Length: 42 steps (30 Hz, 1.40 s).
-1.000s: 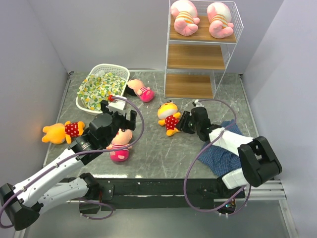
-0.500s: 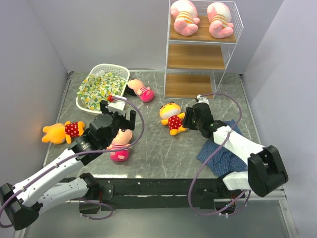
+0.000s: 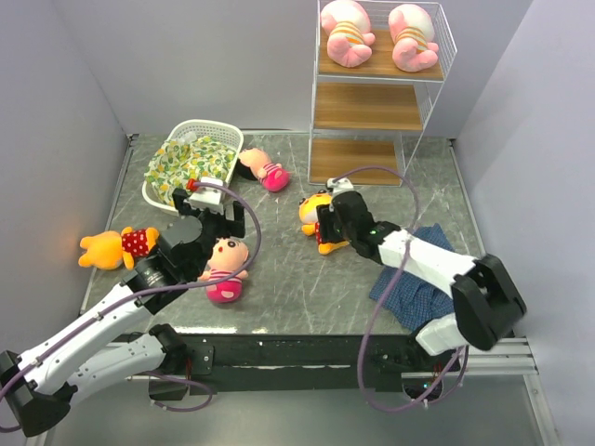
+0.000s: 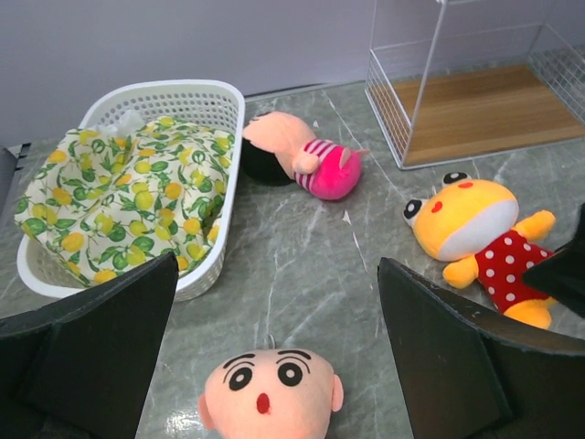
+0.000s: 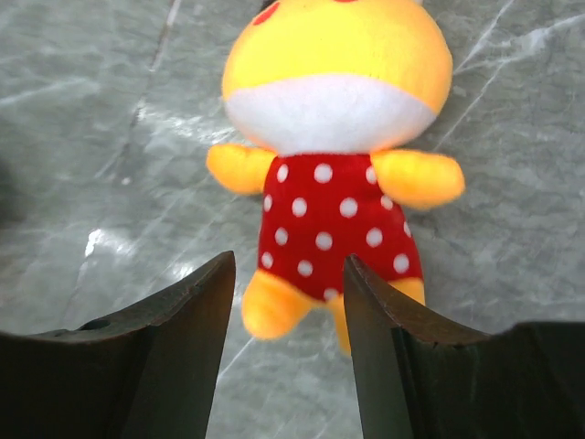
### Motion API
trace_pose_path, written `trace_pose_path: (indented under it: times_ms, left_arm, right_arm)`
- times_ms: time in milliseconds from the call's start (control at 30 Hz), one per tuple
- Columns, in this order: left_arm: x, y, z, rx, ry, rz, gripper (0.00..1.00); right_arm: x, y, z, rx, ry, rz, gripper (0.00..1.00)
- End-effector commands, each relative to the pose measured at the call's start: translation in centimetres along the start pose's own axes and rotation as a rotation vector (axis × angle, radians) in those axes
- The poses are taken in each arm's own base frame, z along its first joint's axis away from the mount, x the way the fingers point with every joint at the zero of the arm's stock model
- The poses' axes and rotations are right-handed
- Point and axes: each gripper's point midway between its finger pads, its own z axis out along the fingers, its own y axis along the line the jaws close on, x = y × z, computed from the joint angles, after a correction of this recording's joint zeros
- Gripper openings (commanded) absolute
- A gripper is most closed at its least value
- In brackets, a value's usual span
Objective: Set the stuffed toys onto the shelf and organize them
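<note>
The shelf (image 3: 372, 107) stands at the back right, with two pink striped piglets (image 3: 347, 32) (image 3: 412, 37) on its top board. One bear (image 3: 314, 216) lies mid-table; my right gripper (image 3: 327, 226) is open right over it. In the right wrist view the gripper (image 5: 288, 274) straddles the lower body of the bear (image 5: 338, 137), one leg between the tips. My left gripper (image 3: 212, 221) is open above a pink-clad doll (image 3: 226, 269), whose head (image 4: 270, 398) lies below the open gripper (image 4: 279, 265). A second doll (image 3: 263, 170) lies by the basket. A second bear (image 3: 116, 246) lies far left.
A white lattice basket (image 3: 223, 130) holding a green-yellow cloth (image 3: 186, 167) sits at the back left. A blue plaid cloth (image 3: 414, 279) lies under the right arm at the front right. Grey walls close in the table on both sides.
My right gripper has moved left, from beside the centre bear to over its lower body. My left gripper has shifted slightly back and left, showing more of the doll.
</note>
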Motion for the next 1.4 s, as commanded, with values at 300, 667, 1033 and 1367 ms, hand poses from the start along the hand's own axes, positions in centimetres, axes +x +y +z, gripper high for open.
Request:
trace_pose_path:
  times_ms: [300,667,1033,1367]
  left_arm:
    - [-2.1,1.6,-0.7,-0.066,-0.084,-0.040,0.96]
    - [-2.1,2.0,-0.7,-0.092,-0.081,-0.038,0.96]
    - [-2.0,1.6,-0.5,-0.074,-0.075,-0.036,0.96]
    - [-2.5,1.5,-0.8,-0.053,-0.089,-0.037,0.96]
  right_arm:
    - [-0.5,-3.4,4.0,0.262,-0.052,-0.064,0.07]
    - [-8.5,-6.5,2.1,0.353,-0.323,0.110,0.00]
    - [-13.7,-9.4,6.9,0.388,-0.458,0.228,0.00]
    - [-16.2,-9.8,11.5,0.288,-0.501,0.312,0.05]
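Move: The yellow toy in the red dotted dress lies about 6 cm ahead of the right hand, a centimetre to its left and 6 cm below. The bottom shelf's middle is some 27 cm ahead, 11 cm right and 7 cm lower; the pink-striped doll by the basket lies roughly 22 cm ahead and 15 cm left, also about 6 cm below. From the left hand, the yellow toy is about 10 cm ahead, 20 cm right and 24 cm below. The right hand's half-open fingers shut fully on the lower part of the toy's red dress, pinching the cloth after a dip of about 5 cm and slightly forward. Keeping that hold, the hand rises and carries the toy forward about 16 cm and a little right to the bottom shelf's front edge, swinging some 25 degrees clockwise as the fingers tip up, then sinks about 2 cm. ##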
